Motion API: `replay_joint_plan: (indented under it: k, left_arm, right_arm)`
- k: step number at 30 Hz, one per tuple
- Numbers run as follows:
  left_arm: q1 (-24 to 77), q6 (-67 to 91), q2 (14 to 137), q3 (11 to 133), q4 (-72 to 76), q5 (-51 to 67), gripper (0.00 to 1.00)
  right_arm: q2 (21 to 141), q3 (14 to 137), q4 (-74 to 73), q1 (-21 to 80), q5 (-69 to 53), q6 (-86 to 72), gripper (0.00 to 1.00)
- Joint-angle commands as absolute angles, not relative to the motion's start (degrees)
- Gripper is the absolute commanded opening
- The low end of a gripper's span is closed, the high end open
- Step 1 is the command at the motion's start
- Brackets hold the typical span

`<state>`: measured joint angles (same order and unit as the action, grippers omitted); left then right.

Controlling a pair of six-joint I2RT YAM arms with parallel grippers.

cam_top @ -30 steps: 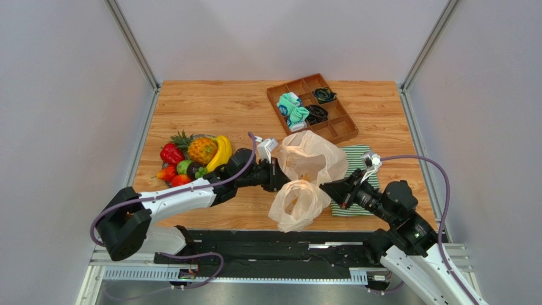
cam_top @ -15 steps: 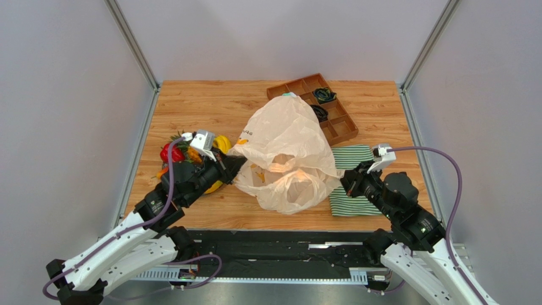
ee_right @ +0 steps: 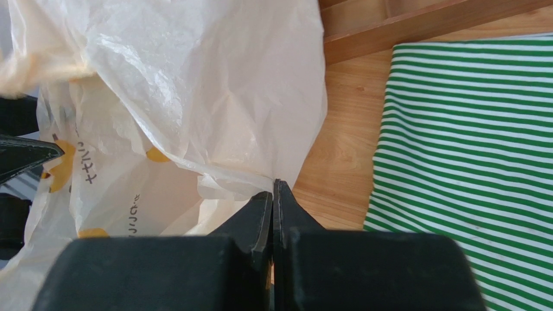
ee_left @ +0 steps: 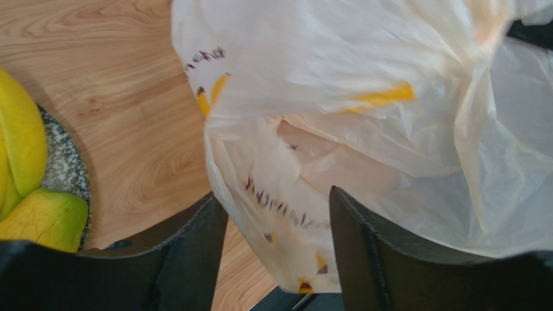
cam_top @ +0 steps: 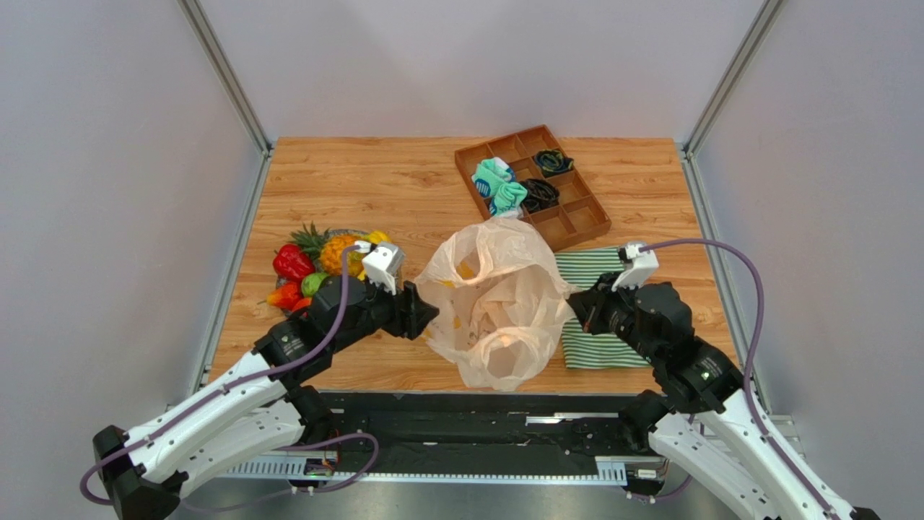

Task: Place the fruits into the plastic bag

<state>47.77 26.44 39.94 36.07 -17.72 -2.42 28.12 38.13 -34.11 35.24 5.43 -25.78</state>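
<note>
The plastic bag (cam_top: 499, 298) is crinkly and cream with yellow prints, hanging over mid-table between both arms. My left gripper (cam_top: 426, 315) is at the bag's left side and open; in the left wrist view a fold of the bag (ee_left: 363, 129) hangs loose between the fingers (ee_left: 195, 253). My right gripper (cam_top: 575, 311) is shut on the bag's right edge, the film (ee_right: 195, 97) pinched at the fingertips (ee_right: 285, 207). The fruits (cam_top: 320, 265) are piled on a plate at the left: pineapple (cam_top: 342, 255), red one (cam_top: 291, 262), green one (cam_top: 313, 284), banana (ee_left: 19, 142).
A green-and-white striped cloth (cam_top: 602, 314) lies flat right of the bag, under the right arm. A wooden compartment tray (cam_top: 564, 222) with teal and black cloth bundles stands behind it. Metal frame posts run along both table sides.
My left gripper has opened and released the bag after pulling it left, then moved right. The bag, puffed up half a second ago, has sunk lower. The right gripper stays shut.
</note>
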Motion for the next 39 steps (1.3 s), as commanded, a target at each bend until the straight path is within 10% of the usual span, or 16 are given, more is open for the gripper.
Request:
replay_joint_plan:
  k: [1,18,35,39]
  left_arm:
    - [48.34,21.10,42.80,40.95,-13.27,4.92,0.77]
    - [49.58,9.22,47.55,56.69,-22.58,-16.07,0.93]
    - [28.84,18.19,34.62,51.32,-20.37,12.50,0.99]
    - [7.57,25.37,35.77,46.18,-19.47,23.72,0.99]
  right_arm:
    - [32.51,37.18,-26.72,35.51,-2.02,-26.90,0.00]
    - [40.17,44.20,-27.16,35.42,-5.98,-21.80,0.00]
    - [41.04,45.79,-27.86,35.51,-1.85,-23.20,0.00]
    - [40.70,46.32,-28.30,35.51,-1.84,-23.29,0.00]
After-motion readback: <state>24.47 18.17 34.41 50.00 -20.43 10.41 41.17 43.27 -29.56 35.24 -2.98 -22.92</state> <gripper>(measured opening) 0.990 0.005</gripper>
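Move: The fruits sit in their bowl about 20 cm left of the left hand, 17 cm ahead and 17 cm below. From this hand, the bananas lie some 22 cm ahead and 12 cm left, the mango about 11 cm ahead and 14 cm left. The bag's middle is roughly 13 cm right, 6 cm ahead and 10 cm below. The right hand grips its rim; from there the bag's middle is about 13 cm left, 6 cm ahead and 10 cm below. The bag's rim stays pinched in the shut right fingers, which dip, come back up and end about 4 cm farther left, turned some 10 degrees counter-clockwise. The left hand, already opening, edges right, then climbs some 13 cm clear of the bag and swings left and a little forward to the bowl's side, fingertips tilting up and spreading fully. ##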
